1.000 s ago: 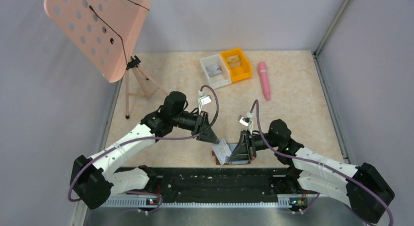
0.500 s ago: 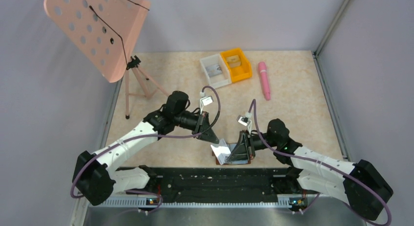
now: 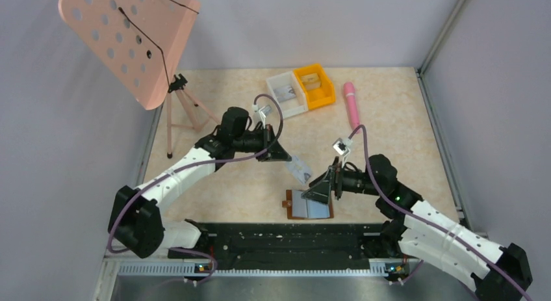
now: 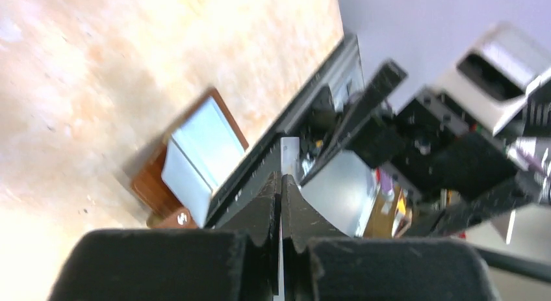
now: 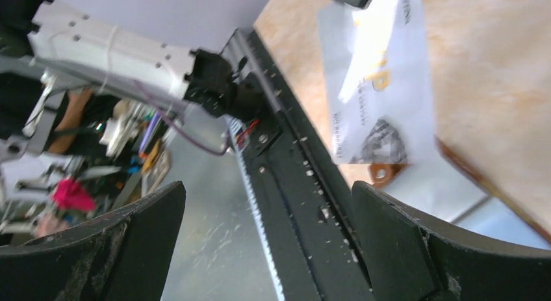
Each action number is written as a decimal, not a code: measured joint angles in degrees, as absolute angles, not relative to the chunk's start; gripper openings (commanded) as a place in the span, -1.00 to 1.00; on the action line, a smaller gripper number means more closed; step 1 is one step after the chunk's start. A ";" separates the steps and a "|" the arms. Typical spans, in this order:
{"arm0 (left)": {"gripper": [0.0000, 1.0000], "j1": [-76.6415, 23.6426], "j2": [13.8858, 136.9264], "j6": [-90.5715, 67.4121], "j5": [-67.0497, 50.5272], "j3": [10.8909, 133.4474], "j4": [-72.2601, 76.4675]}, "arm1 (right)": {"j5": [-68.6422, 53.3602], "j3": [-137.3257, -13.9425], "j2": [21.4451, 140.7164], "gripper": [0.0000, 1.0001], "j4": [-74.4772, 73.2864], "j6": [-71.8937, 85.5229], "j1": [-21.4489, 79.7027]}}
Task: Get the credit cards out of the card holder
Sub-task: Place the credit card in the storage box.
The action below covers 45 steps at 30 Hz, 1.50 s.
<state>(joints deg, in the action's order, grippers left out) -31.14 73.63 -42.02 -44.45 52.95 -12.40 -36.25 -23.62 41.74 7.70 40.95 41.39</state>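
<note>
The card holder (image 3: pixel 310 205) lies open and flat near the table's front edge, a brown wallet with pale blue-grey pockets; it also shows in the left wrist view (image 4: pixel 195 155) and at the lower right of the right wrist view (image 5: pixel 455 177). My left gripper (image 3: pixel 288 158) is shut on one whitish credit card (image 3: pixel 299 168), held in the air behind and left of the wallet. That card shows edge-on between the jaws (image 4: pixel 289 155) and face-on with print (image 5: pixel 377 80). My right gripper (image 3: pixel 320 189) hovers just above the wallet's right half, open and empty (image 5: pixel 265 203).
A white bin (image 3: pixel 286 93) and an orange bin (image 3: pixel 314 86) stand at the back, with a pink pen (image 3: pixel 351 106) to their right. A pink perforated music stand (image 3: pixel 130 41) rises at the back left. A black rail (image 3: pixel 286 239) runs along the near edge.
My left gripper shut on the card and drew it up and back, out of the wallet. My right gripper opened, let go of the wallet and lifted to the right; the wallet now lies flat.
</note>
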 measured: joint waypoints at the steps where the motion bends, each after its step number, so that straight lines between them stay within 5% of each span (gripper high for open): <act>1: -1.00 -31.14 74.72 -42.57 -42.22 53.76 -11.70 | -34.35 -23.79 40.75 0.98 6.17 40.84 41.39; 14: -1.00 -30.65 92.23 -51.37 -10.33 62.67 10.37 | -3.33 -27.46 29.54 0.97 -18.00 40.27 41.39; 26: -1.00 -30.39 107.20 -54.92 14.92 68.40 23.09 | 2.74 -27.92 22.81 0.98 -22.17 40.03 41.39; 45: -1.00 -28.18 123.24 -49.84 23.79 88.03 23.83 | 4.99 -31.59 22.74 0.98 -26.11 38.63 41.39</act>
<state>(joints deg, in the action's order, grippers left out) -28.18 123.24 -49.84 23.79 88.03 23.83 4.99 -31.59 22.74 -26.11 38.63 41.39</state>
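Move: Some 48 cm ahead of the left hand, which holds the card, and about 4 cm to its left and 20 cm below, stands the white storage box. The orange box is about 50 cm ahead and 9 cm right of this hand, the pink tube about 40 cm ahead and 26 cm right; the open card holder lies 6 cm back and 6 cm right. From the right hand the white box is roughly 57 cm ahead and 8 cm left. Swinging forward about 37 cm from above the card holder towards the white storage box, the left hand keeps the card pinched, sinks some 4 cm and turns about 70 degrees counter-clockwise, so its fingers come to point forward. The right hand, already open, backs off to the right by 10 cm and forward by 6, turning clockwise. ##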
